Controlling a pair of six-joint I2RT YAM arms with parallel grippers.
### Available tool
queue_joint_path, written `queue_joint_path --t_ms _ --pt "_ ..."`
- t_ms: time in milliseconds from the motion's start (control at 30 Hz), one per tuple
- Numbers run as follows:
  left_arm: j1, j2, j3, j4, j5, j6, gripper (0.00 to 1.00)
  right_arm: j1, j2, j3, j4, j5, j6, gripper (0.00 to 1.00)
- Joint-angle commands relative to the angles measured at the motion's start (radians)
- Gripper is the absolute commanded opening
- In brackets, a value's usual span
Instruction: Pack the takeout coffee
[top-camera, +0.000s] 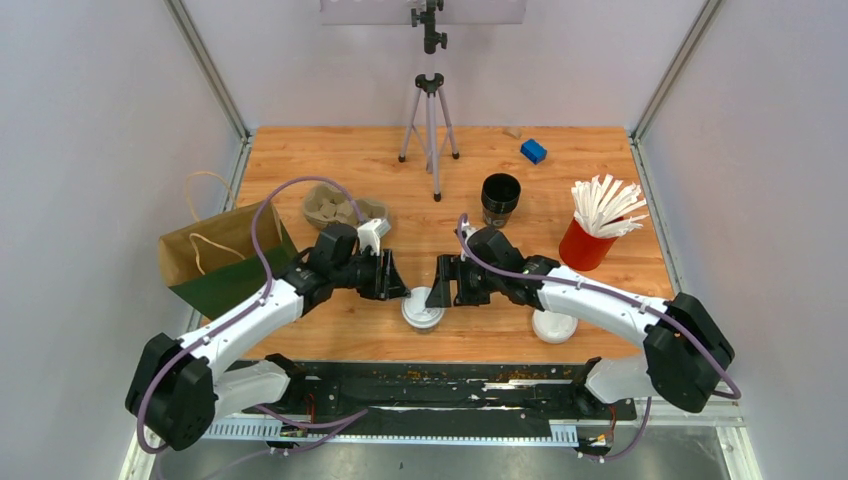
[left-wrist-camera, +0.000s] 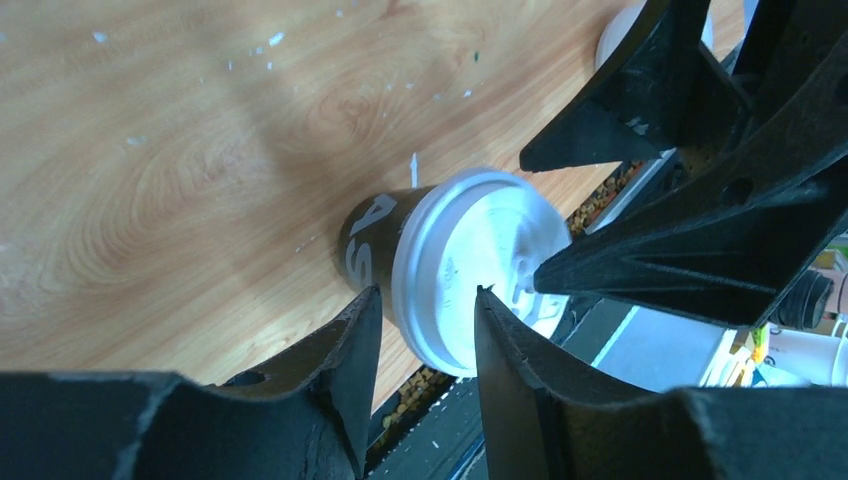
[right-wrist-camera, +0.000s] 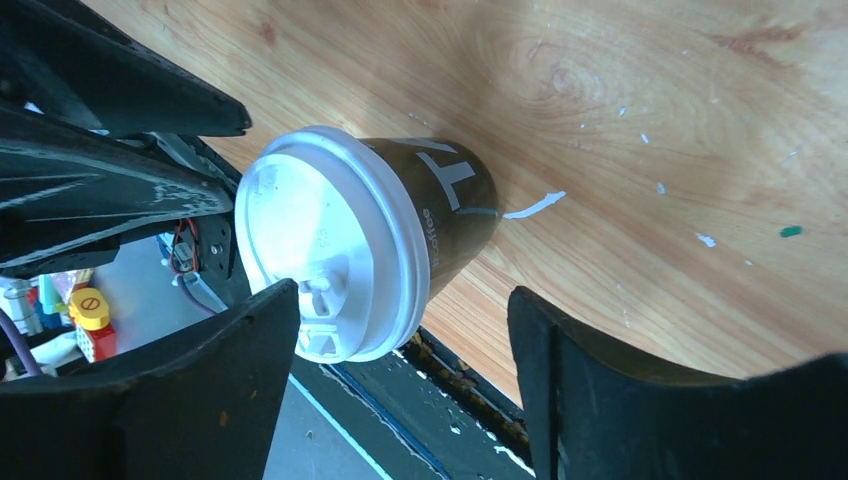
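Observation:
One takeout coffee (top-camera: 422, 310), a dark cup with a white lid, stands upright near the table's front edge, between my two grippers. The left gripper (top-camera: 397, 281) is just left of it and open. In the left wrist view one fingertip is just outside the lid's rim (left-wrist-camera: 470, 270), the other in front of the lid. The right gripper (top-camera: 441, 291) is wide open just right of the cup. In the right wrist view the cup (right-wrist-camera: 450, 200) lies ahead of the gripper (right-wrist-camera: 400, 300), its lid near one finger. A second white lid (top-camera: 554, 326) sits to the right; whether a cup is under it I cannot tell.
A brown paper bag (top-camera: 215, 255) lies open at the left. A cardboard cup carrier (top-camera: 335, 207) is behind the left arm. Behind the right arm are a black cup stack (top-camera: 500, 198) and a red cup of white sticks (top-camera: 585, 243). Further back: a tripod (top-camera: 431, 130) and a blue block (top-camera: 533, 151).

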Motion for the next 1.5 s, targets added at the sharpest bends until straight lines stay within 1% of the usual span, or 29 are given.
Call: queue_joint_path --t_ms 0,33,67,100,200,267,400,433,467,600,733,867,1200,1333,1467 --pt "0.001 -0.028 0.141 -0.094 -0.037 0.043 0.48 0.008 -0.058 0.091 -0.113 0.053 -0.073 0.79" --pt "0.001 -0.034 0.175 -0.120 -0.046 0.054 0.49 0.007 -0.069 0.102 -0.124 0.055 -0.086 0.80" --pt "0.001 -0.045 0.222 -0.148 -0.057 0.065 0.50 0.009 -0.079 0.110 -0.133 0.060 -0.099 0.84" --pt "0.001 -0.055 0.261 -0.178 -0.068 0.074 0.52 0.011 -0.091 0.119 -0.140 0.063 -0.117 0.86" --pt "0.001 -0.085 0.387 -0.286 -0.107 0.119 0.60 0.029 -0.103 0.161 -0.181 0.097 -0.180 0.88" --pt "0.001 -0.107 0.471 -0.368 -0.142 0.170 0.67 0.062 -0.094 0.204 -0.220 0.142 -0.222 0.91" --pt "0.002 -0.155 0.616 -0.531 -0.205 0.255 0.77 0.151 -0.046 0.305 -0.293 0.277 -0.286 0.96" --pt "0.001 -0.168 0.640 -0.559 -0.212 0.268 0.92 0.173 -0.028 0.327 -0.307 0.328 -0.296 0.97" --pt "0.001 -0.184 0.662 -0.593 -0.221 0.277 0.99 0.192 -0.007 0.346 -0.324 0.359 -0.301 0.99" --pt "0.001 -0.264 0.692 -0.635 -0.258 0.289 1.00 0.250 0.080 0.416 -0.371 0.448 -0.315 1.00" --pt "0.001 -0.334 0.671 -0.639 -0.278 0.303 1.00 0.269 0.145 0.453 -0.394 0.480 -0.332 1.00" --pt "0.001 -0.372 0.644 -0.642 -0.294 0.310 1.00 0.277 0.179 0.466 -0.400 0.475 -0.346 1.00" --pt "0.001 -0.391 0.620 -0.674 -0.303 0.346 1.00 0.283 0.190 0.451 -0.370 0.434 -0.346 0.97" --pt "0.001 -0.393 0.614 -0.688 -0.324 0.359 1.00 0.290 0.194 0.464 -0.371 0.429 -0.347 1.00" --pt "0.002 -0.409 0.614 -0.696 -0.335 0.360 1.00 0.299 0.210 0.478 -0.381 0.441 -0.352 1.00"
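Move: The lidded coffee cup stands under both sets of fingertips: about 4 cm back and 4 cm right of the left hand point, and some 3 cm back and 3 cm left of the right one, its middle roughly 6 cm lower. From the left hand, the cup carrier is about 22 cm ahead, 13 cm left; the paper bag 5 cm ahead, 30 cm left. From the right hand, the spare lid is 3 cm back, 23 cm right; the black cup 22 cm ahead, 12 cm right. Both hands come away from the cup's white lid. The left backs off fast, about 21 cm up and then 9 cm left towards the paper bag, its fingers swinging forward and opening wide. The right rises some 8 cm, then sinks back about 5 over the cup, tipping its fingers more steeply down and spreading them fully to either side of the lid, then hovers there. ##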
